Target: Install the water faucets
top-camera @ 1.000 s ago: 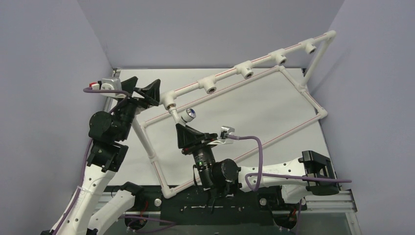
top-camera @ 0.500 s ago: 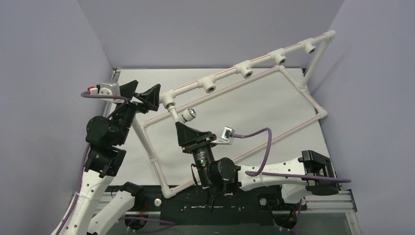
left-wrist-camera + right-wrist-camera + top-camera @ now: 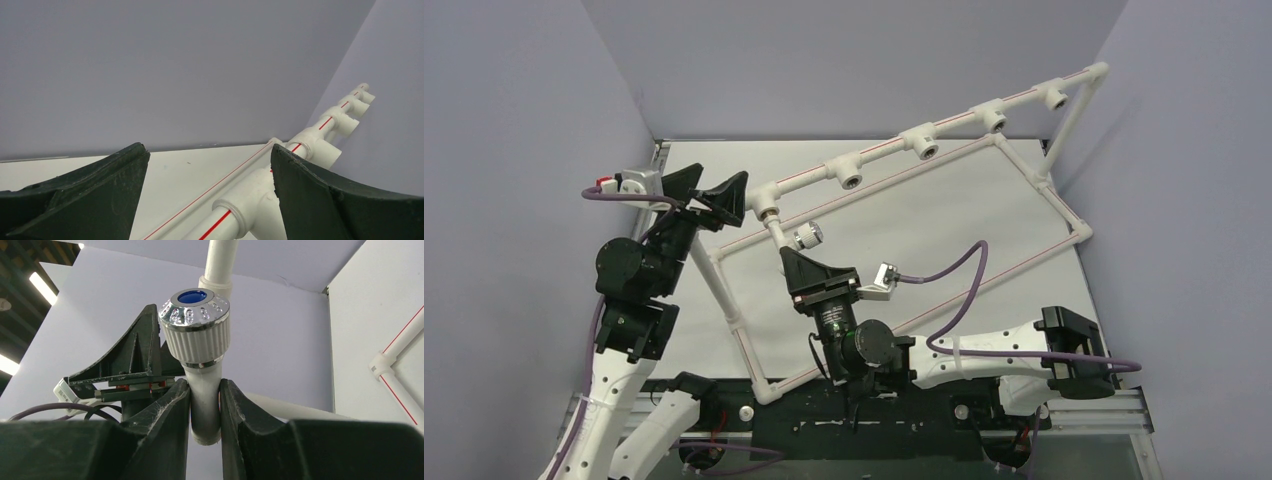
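A small white water faucet (image 3: 807, 236) with a ribbed silvery knob hangs below the leftmost tee socket (image 3: 769, 208) of the white pipe frame (image 3: 884, 150), its upper end at that socket. My right gripper (image 3: 790, 256) is shut on the faucet's white spout. In the right wrist view the faucet's (image 3: 196, 320) blue-centred knob sits above the right gripper (image 3: 205, 407), whose fingers pinch the spout from both sides. My left gripper (image 3: 709, 190) stands open just left of that socket. In the left wrist view the left gripper (image 3: 209, 152) is empty, with a tee socket (image 3: 255, 195) near its right finger.
Four more empty tee sockets (image 3: 921, 145) line the raised red-striped bar toward the back right. The frame's lower rectangle (image 3: 984, 285) lies on the white table. Grey walls close in on the left, back and right. A purple cable (image 3: 954, 270) loops over the right arm.
My right gripper has twisted with the faucet in it, so the knob now points less toward the top camera. The left gripper has barely moved, still open.
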You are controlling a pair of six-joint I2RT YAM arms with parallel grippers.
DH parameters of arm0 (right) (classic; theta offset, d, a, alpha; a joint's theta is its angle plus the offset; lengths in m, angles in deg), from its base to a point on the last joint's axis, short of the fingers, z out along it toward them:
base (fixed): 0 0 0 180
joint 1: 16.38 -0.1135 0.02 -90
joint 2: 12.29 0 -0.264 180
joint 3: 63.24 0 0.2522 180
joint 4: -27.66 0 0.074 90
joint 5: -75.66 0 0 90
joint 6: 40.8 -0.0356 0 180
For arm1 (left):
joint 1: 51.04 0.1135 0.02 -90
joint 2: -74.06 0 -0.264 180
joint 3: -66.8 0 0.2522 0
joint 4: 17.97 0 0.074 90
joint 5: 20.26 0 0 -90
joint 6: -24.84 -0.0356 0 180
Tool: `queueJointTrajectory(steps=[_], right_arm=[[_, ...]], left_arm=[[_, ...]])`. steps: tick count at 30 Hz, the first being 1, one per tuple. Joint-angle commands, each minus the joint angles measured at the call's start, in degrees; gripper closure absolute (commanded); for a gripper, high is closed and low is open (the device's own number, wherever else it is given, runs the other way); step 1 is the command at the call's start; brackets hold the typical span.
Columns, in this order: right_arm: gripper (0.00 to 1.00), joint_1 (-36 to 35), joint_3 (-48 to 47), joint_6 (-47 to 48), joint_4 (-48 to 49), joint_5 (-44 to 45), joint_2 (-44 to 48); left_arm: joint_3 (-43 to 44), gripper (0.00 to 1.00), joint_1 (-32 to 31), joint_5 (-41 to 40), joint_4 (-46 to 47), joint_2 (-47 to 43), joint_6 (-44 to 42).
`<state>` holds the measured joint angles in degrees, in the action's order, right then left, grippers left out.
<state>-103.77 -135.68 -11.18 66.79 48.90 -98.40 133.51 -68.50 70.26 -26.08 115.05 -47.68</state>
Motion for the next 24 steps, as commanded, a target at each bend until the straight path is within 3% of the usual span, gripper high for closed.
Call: queueJointTrajectory(steps=[1,6,20,24], right_arm=[[1.00,1.2,-2.3,-7.6,-3.8,0.8,-1.2],[1.00,1.2,-1.3,-7.3,-3.0,0.5,-0.7],[0.60,1.3,1.9,-7.0,-2.2,0.6,1.8],[0.53,1.3,2.2,-6.9,-2.3,0.3,2.3]], left_arm=[[-4.1,0.10,1.4,-1.2,-13.5,0.7,1.7],[-4.1,0.10,1.8,-1.2,-13.5,0.8,1.7],[-4.2,0.10,3.7,-0.5,-13.1,1.6,2.3],[-4.2,0.10,4.0,1.0,-13.0,1.7,2.3]])
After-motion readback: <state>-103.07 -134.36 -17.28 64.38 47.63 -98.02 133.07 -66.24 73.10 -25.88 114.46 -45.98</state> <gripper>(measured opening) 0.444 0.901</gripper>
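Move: The right hand already pinches the faucet's body, one finger above and one below. The tee that the faucet runs into lies about 9 cm ahead of this hand, 3 cm left and 2 cm higher. The faucet's knob is some 3 cm ahead and 4 cm right, and the next tee about 14 cm ahead and 12 cm right. From the left hand, the faucet's tee lies roughly 7 cm right, 3 cm ahead and 5 cm below. The right fingers keep their pinch on the faucet's body at first, the wrist finishing the last few degrees of a twist as the hand nearly stands still. Then they part to a bit under half open, easing their grip while the hand sinks about 1 cm; the lower finger comes clear of the body, the upper one stays close beside it. ##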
